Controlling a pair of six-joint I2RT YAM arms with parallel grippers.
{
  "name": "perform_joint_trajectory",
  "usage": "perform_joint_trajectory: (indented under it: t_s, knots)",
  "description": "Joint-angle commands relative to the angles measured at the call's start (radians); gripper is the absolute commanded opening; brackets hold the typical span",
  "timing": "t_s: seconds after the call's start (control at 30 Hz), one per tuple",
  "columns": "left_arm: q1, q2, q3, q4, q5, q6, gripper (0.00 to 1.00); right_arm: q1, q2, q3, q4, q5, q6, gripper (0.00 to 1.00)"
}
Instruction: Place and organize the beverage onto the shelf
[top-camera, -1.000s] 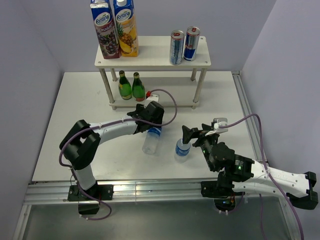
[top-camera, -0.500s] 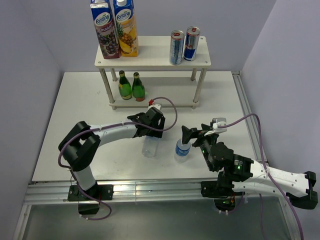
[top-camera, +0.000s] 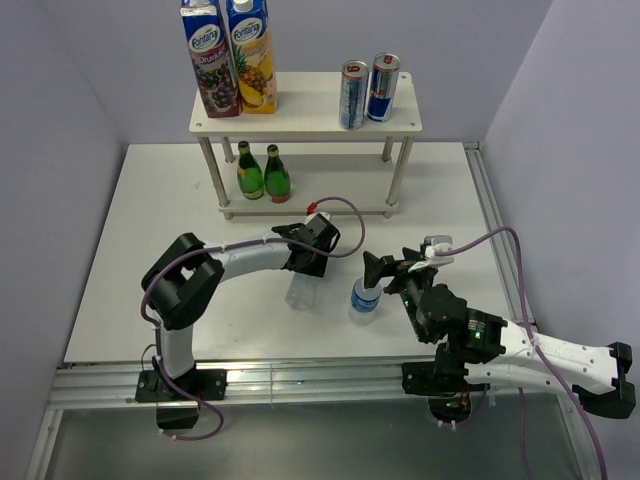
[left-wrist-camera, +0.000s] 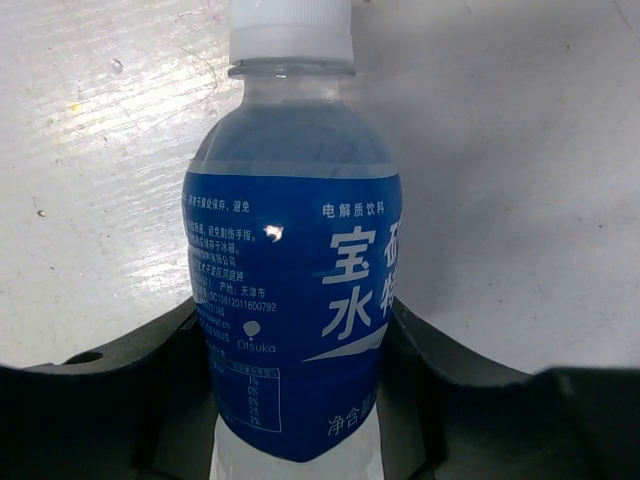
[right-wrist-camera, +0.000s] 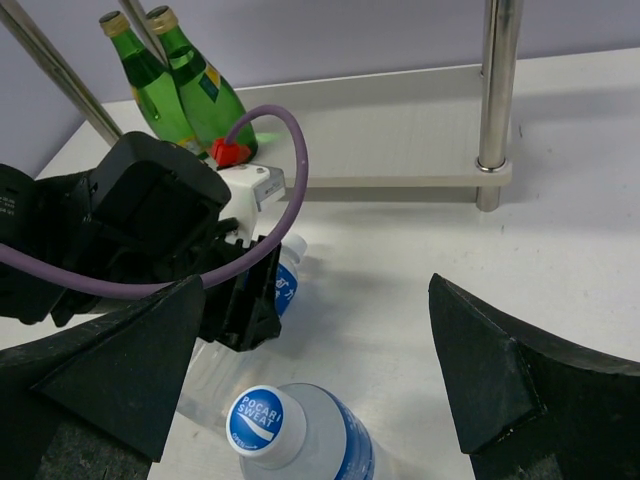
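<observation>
A clear water bottle with a blue label (top-camera: 300, 290) (left-wrist-camera: 290, 260) lies on the white table, its white cap pointing toward the shelf. My left gripper (top-camera: 310, 262) (left-wrist-camera: 292, 318) is shut on it, a finger pressed against each side of the label. A second bottle with a blue cap (top-camera: 365, 298) (right-wrist-camera: 290, 430) stands upright just to its right. My right gripper (top-camera: 388, 268) (right-wrist-camera: 318, 290) hangs open above and behind that bottle, touching nothing. The white two-tier shelf (top-camera: 310, 115) (right-wrist-camera: 400, 130) stands at the back of the table.
Two juice cartons (top-camera: 212, 58) (top-camera: 250, 55) and two cans (top-camera: 353, 95) (top-camera: 383, 87) stand on the shelf's top board. Two green glass bottles (top-camera: 250, 172) (top-camera: 276, 175) stand on its lower board at the left. Walls close in the table on three sides.
My left gripper has sunk onto the lying bottle and closed on it, and the left elbow has swung right. The right arm and the upright bottle have not moved.
</observation>
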Motion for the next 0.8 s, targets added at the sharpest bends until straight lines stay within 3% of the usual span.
perform_joint_trajectory:
  t_s: [0.0, 0.2, 0.3, 0.4, 0.53, 0.57, 0.67, 0.77]
  knots:
    - [-0.001, 0.027, 0.045, -0.06, -0.091, -0.011, 0.0, 0.007, -0.004, -0.002, 0.02, 0.02, 0.006, 1.0]
    - [-0.033, -0.13, 0.098, 0.008, -0.384, -0.019, 0.0, 0.007, 0.015, 0.003, 0.017, 0.021, 0.008, 1.0]
    - [-0.037, -0.228, 0.066, 0.173, -0.445, 0.029, 0.0, 0.005, 0.01, 0.0, 0.023, 0.02, 0.003, 1.0]
    - [-0.04, -0.312, 0.0, 0.421, -0.473, 0.116, 0.0, 0.007, 0.016, 0.0, 0.025, 0.018, 0.001, 1.0]
    - [-0.046, -0.39, -0.202, 0.91, -0.493, 0.309, 0.0, 0.005, 0.021, 0.001, 0.023, 0.02, 0.001, 1.0]
    - [-0.046, -0.386, -0.24, 1.163, -0.49, 0.354, 0.0, 0.005, 0.023, 0.001, 0.028, 0.018, 0.001, 1.0]
    - [-0.038, -0.288, -0.294, 1.516, -0.497, 0.524, 0.0, 0.007, 0.026, 0.0, 0.028, 0.02, -0.002, 1.0]
    - [-0.027, -0.152, -0.258, 1.705, -0.481, 0.687, 0.0, 0.007, 0.027, 0.001, 0.023, 0.023, 0.001, 1.0]
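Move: My left hand already grips the water bottle lying on the table, and its place is the free spot on the lower shelf, about 17 cm ahead, straight in front and at nearly the same height. The nearer green bottle stands some 9 cm left of that spot, the other about 15 cm left of it. The standing water bottle is roughly 10 cm back and 11 cm right of my left hand. From my right hand the spot is about 26 cm ahead, 14 cm left and 22 cm below. Keeping my left fingers clamped around the bottle, I ease it forward and a touch left off the table, then swing it quickly upward by some 21 cm, gaining about 10 cm forward in front of the lower shelf. As it climbs I tip the wrist up by roughly 60 degrees, turning the bottle from lying to standing, cap up. ##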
